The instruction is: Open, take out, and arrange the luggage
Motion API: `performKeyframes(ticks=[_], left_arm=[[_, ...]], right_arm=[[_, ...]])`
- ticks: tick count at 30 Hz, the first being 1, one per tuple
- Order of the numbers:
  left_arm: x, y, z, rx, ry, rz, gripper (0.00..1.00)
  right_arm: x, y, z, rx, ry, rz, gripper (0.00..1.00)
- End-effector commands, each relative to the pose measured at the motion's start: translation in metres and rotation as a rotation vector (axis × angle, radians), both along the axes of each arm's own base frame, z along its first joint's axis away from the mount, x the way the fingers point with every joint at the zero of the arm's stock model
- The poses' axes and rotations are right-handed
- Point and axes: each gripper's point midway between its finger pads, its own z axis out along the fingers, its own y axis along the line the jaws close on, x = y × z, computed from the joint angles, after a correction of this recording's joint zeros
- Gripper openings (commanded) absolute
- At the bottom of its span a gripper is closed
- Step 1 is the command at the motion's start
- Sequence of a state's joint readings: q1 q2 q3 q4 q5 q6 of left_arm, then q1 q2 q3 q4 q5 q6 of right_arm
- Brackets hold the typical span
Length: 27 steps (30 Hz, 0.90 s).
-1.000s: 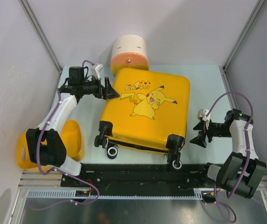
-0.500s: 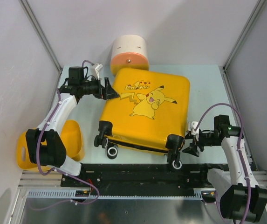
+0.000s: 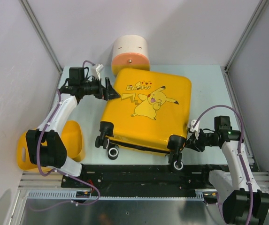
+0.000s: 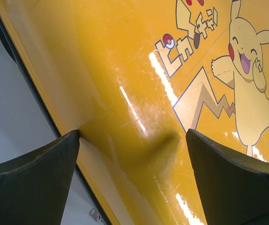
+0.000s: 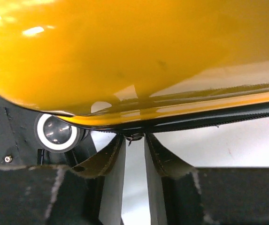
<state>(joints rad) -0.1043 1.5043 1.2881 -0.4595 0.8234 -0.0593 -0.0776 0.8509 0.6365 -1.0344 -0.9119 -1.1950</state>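
The luggage (image 3: 148,112), a glossy yellow suitcase with a Pikachu print, lies flat and closed in the middle of the table, wheels (image 3: 177,165) toward the near edge. My left gripper (image 3: 109,91) is open at its far left corner; in the left wrist view (image 4: 132,136) one finger (image 4: 40,168) touches the shell's edge and the other is over the lid. My right gripper (image 3: 188,142) is at the near right corner by the black zipper (image 5: 209,119). In the right wrist view (image 5: 134,137) the fingers are nearly together on a small metal zipper pull (image 5: 135,137).
A cream-and-orange cylindrical container (image 3: 130,55) stands behind the suitcase. A plain yellow tub (image 3: 73,140) lies at the near left, partly off the table. A black rail (image 3: 143,176) runs along the near edge. Grey walls close both sides.
My right arm has swung left and nearer, from beside the suitcase's right side to its near right corner at the zipper. The left arm and suitcase have not moved.
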Motion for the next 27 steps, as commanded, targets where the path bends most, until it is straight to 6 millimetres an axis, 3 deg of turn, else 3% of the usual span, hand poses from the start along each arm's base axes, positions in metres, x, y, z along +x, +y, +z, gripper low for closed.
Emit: performKeyframes(ticks=[1, 3, 7, 14, 21, 25, 27], left_arm=[[-0.015, -0.006, 0.017, -0.029, -0.054, -0.078, 0.98], [-0.015, -0.005, 0.015, -0.028, -0.051, -0.077, 0.97], [-0.014, -0.005, 0.013, -0.027, -0.047, -0.078, 0.97], [-0.014, -0.004, 0.012, -0.025, -0.052, -0.078, 0.97], [-0.013, -0.001, 0.006, -0.009, -0.058, -0.079, 0.97], [-0.013, 0.000, 0.003, -0.006, -0.054, -0.080, 0.97], [-0.012, 0.000, 0.003, -0.006, -0.055, -0.079, 0.97]], right_arm=[[0.021, -0.008, 0.001, -0.005, -0.046, -0.073, 0.24], [0.023, -0.012, 0.000, -0.005, -0.044, -0.090, 0.19], [0.025, -0.014, 0.004, 0.028, -0.057, -0.096, 0.00], [0.045, -0.016, 0.022, 0.115, -0.106, -0.154, 0.00], [0.100, -0.035, 0.043, 0.150, -0.222, -0.280, 0.00], [0.098, -0.029, 0.046, 0.170, -0.229, -0.204, 0.00], [0.082, -0.023, 0.039, 0.175, -0.201, -0.145, 0.00]])
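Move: At the suitcase's right side, the right hand has its half-open fingers at the zipper pull, about 1 cm to its left and level ahead. The near-right corner wheels sit some 9 cm back, 5 cm left and roughly 4 cm lower; the suitcase's middle is around 15 cm ahead and 19 cm left. From the left hand, the pull lies about 25 cm back, 35 cm right and 10 cm below. Closing on the zipper pull, the right fingers pinch it while the hand eases about 1 cm forward and 1 cm right, then drag it forward along the seam, away from the near corner wheels, drifting right: about 6 cm forward in all. The wrist swings some 15 degrees clockwise and the fingertips tilt up slightly. The left hand stays open, its fingertips still resting on the suitcase's left top edge. ##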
